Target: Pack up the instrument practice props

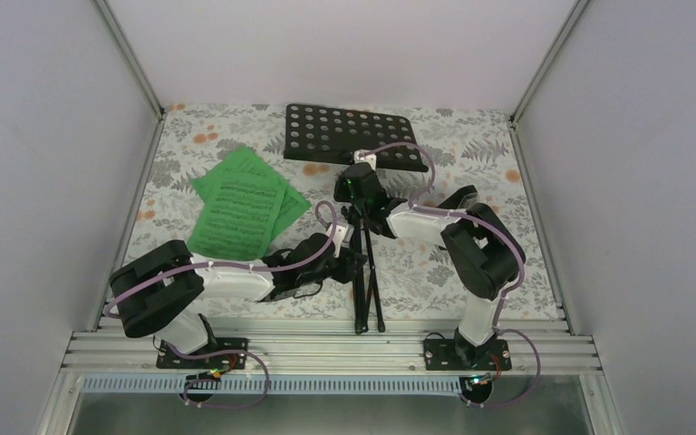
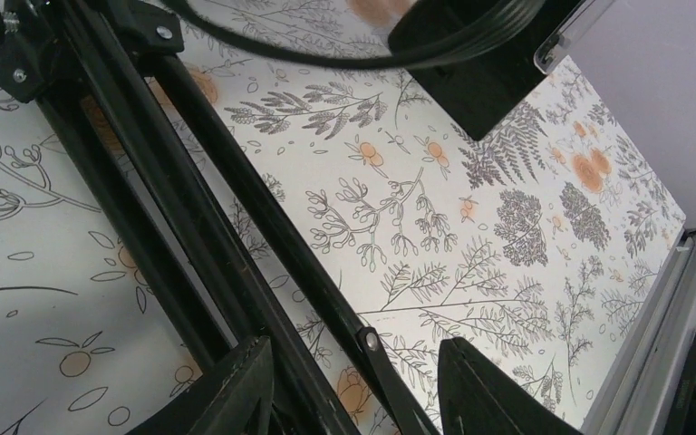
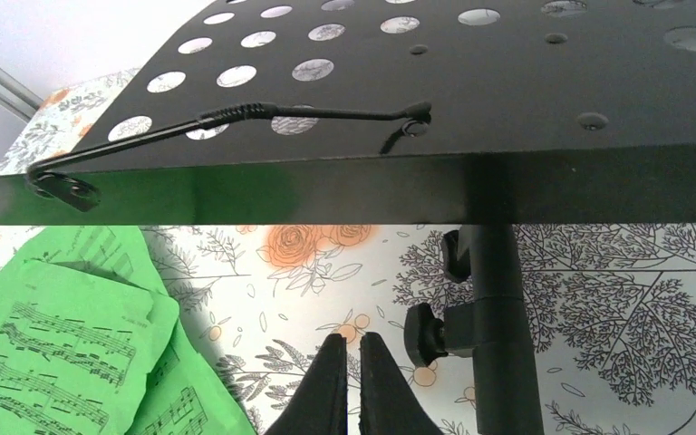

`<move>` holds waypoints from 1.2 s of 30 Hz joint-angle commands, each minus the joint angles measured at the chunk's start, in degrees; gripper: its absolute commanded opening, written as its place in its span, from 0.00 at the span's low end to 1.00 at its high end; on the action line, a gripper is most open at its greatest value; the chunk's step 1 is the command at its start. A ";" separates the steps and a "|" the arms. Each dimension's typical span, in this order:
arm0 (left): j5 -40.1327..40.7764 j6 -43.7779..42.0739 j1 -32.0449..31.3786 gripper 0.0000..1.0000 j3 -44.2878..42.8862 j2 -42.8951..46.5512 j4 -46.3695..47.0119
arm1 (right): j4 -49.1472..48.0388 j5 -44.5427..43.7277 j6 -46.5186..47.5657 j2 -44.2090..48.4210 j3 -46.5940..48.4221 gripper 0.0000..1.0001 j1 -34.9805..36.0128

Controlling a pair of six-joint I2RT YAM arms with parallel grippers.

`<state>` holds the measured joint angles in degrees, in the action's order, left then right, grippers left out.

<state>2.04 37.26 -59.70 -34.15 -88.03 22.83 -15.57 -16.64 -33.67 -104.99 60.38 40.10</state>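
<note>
The black music stand lies flat on the flowered table, its hole-punched desk (image 1: 349, 136) at the back and its folded tripod legs (image 1: 367, 290) pointing to the near edge. Green music sheets (image 1: 240, 204) lie spread to the left of it. My left gripper (image 1: 352, 263) is open, and in the left wrist view the left gripper (image 2: 358, 349) straddles the legs (image 2: 236, 208). Just below the desk, my right gripper (image 1: 359, 181) is shut. The right wrist view shows the right gripper (image 3: 351, 337) empty, left of the stand's post (image 3: 498, 344), with the sheets (image 3: 54, 344) at its left.
Grey walls with metal corner rails close in the table on three sides. An aluminium rail (image 1: 326, 349) runs along the near edge by the arm bases. A clamp knob (image 3: 424, 333) sticks out of the post towards my right fingers.
</note>
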 commanded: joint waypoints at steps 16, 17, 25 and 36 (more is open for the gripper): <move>17.94 -11.64 0.32 1.00 4.79 20.97 -6.14 | -1.92 13.65 14.14 19.43 -8.03 0.92 -0.23; 17.23 -13.70 1.14 1.00 4.36 22.14 -6.96 | -0.20 13.95 15.65 21.98 -8.27 0.97 -0.43; 1.36 -21.33 24.05 1.00 -3.95 22.32 -11.10 | 10.99 19.69 20.10 35.81 -7.10 1.00 -15.56; -12.18 -16.47 70.16 1.00 1.51 27.81 -2.15 | 13.46 33.37 11.21 38.12 -12.27 1.00 -64.04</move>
<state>-5.43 19.88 2.55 -36.10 -64.51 16.51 -1.65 9.96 -16.56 -67.51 52.23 -12.03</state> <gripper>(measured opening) 0.999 0.995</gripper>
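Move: The folded legs of the music stand lie between the left gripper's fingers, about 1 cm right of its hand point and 1 cm below; from there the green sheets lie some 26 cm left and 12 cm farther out. The stand's post is about 3 cm right, 4 cm back and 3 cm below the right gripper. Its desk is centred some 7 cm ahead of that gripper and 2 cm right, the metronome about 26 cm right and 12 cm back. Open both grippers wide and clear the music stand. Lift the left off the folded legs first, then swing it left and forward, some 35 cm leftward, to the green sheets' far left side, turning it counter-clockwise and tipping the fingers up. Raise the right, its fingers empty, away from the post, easing back, then sweep it about 35 cm right, beyond the metronome, turning clockwise. ##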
